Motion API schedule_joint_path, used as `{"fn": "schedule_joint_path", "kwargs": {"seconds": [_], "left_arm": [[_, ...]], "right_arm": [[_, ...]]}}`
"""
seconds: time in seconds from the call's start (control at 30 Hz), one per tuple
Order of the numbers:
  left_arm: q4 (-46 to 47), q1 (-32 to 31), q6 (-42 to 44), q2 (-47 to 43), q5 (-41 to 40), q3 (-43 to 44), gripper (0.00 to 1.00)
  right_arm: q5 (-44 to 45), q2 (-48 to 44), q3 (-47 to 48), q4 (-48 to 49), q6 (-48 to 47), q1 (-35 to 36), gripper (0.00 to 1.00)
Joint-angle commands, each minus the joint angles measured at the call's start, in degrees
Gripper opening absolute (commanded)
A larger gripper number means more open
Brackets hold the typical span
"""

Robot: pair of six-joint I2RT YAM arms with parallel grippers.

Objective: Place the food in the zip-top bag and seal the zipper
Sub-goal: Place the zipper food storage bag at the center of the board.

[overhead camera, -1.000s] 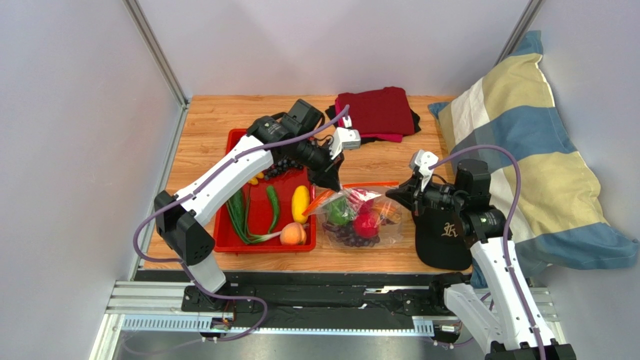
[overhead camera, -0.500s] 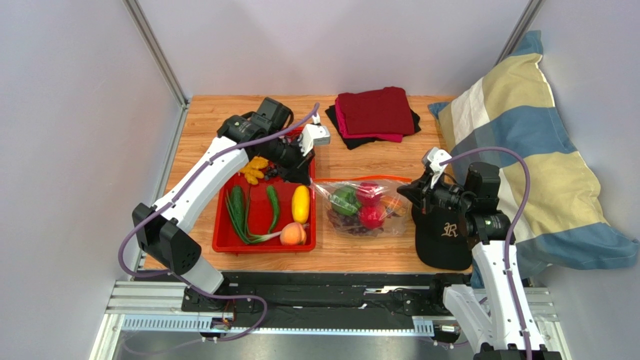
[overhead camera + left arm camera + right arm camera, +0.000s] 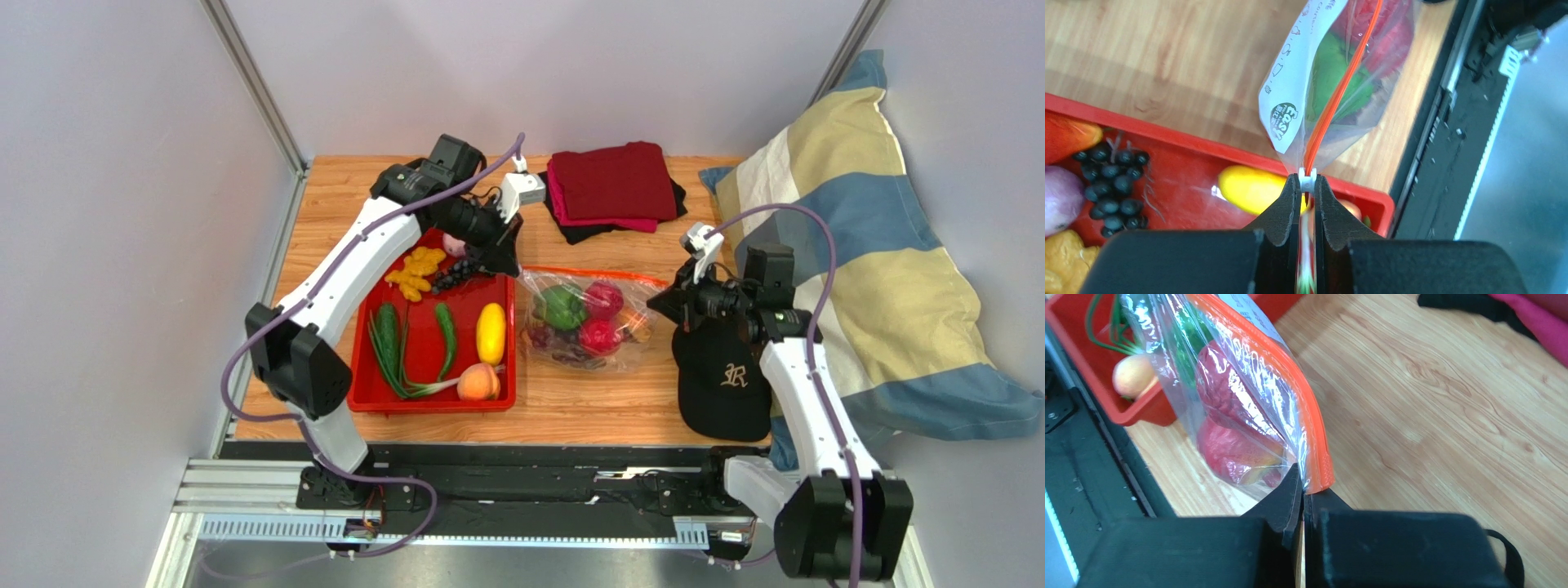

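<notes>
The clear zip-top bag [image 3: 581, 324] hangs above the table between my two grippers, holding food: a green pepper [image 3: 562, 306], red apples [image 3: 601, 333] and dark grapes. Its orange zipper [image 3: 577, 273] runs along the far edge. My left gripper [image 3: 503, 261] is at the bag's left end. In the left wrist view this gripper [image 3: 1308, 184] is shut on the zipper's [image 3: 1339, 92] white slider. My right gripper [image 3: 1303, 487] is shut on the bag's [image 3: 1229, 386] right corner, beside the zipper's [image 3: 1315, 447] end.
A red tray [image 3: 368, 398] left of the bag holds a yellow fruit [image 3: 491, 333], a peach [image 3: 478, 384], green vegetables [image 3: 390, 343] and black grapes [image 3: 460, 275]. Folded dark red cloths [image 3: 613, 184] lie at the back. A black cap [image 3: 724, 382] and a striped pillow [image 3: 859, 282] are on the right.
My left gripper has moved left and back to the bag's left end. The bag has shifted toward the back of the table, and my right gripper has moved back with it.
</notes>
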Motion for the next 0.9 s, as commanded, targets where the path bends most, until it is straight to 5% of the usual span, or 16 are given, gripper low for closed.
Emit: {"fn": "schedule_joint_path", "kwargs": {"seconds": [0.0,0.3,0.43,0.63,0.73,0.87], "left_arm": [[5.3,1.1,-5.4,5.6,-2.7,6.3,0.06],[9.6,1.0,-10.7,23.4,-7.2,20.1,0.08],[11.3,-0.3,-13.0,26.3,-8.0,17.8,0.08],[16.6,-0.8,-14.7,21.4,-12.5,8.7,0.10],[17.6,-0.4,-15.7,19.8,-14.7,7.6,0.30],[14.1,1.7,-17.1,19.0,-14.8,12.5,0.64]], "right_arm": [[6.2,6.9,4.2,5.8,0.6,-0.8,0.00],[16.7,26.6,13.6,9.8,-2.8,-0.9,0.00],[18.2,37.3,19.0,8.0,-5.2,-1.4,0.00],[15.4,39.6,21.3,5.4,-3.3,-1.4,0.00],[15.4,36.7,19.9,5.5,-0.8,-1.4,0.15],[16.3,31.7,20.4,4.8,2.5,-1.4,0.58]]}}
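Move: Both hands already pinch the zipper ends of the filled bag. From the left hand, the spot for the bag's middle at the centre of the board lies about 4 cm ahead, 17 cm to the right and 18 cm below; the red tray's middle is some 18 cm to the left and 4 cm ahead. From the right hand that spot is roughly 5 cm ahead, 6 cm to the left and 13 cm below, the folded cloths 30 cm ahead and 3 cm left, the black cap 20 cm right and 6 cm back. Keeping their pinch on the zipper ends, both hands carry the bag forward about 12 cm and a little to the right, sinking ever more steeply (left some 14 cm, right 10 cm) to lay it on the board. The left turns about 15 degrees counter-clockwise, the right some 10 degrees clockwise while tipping down; then both sets of fingers open and let go. ##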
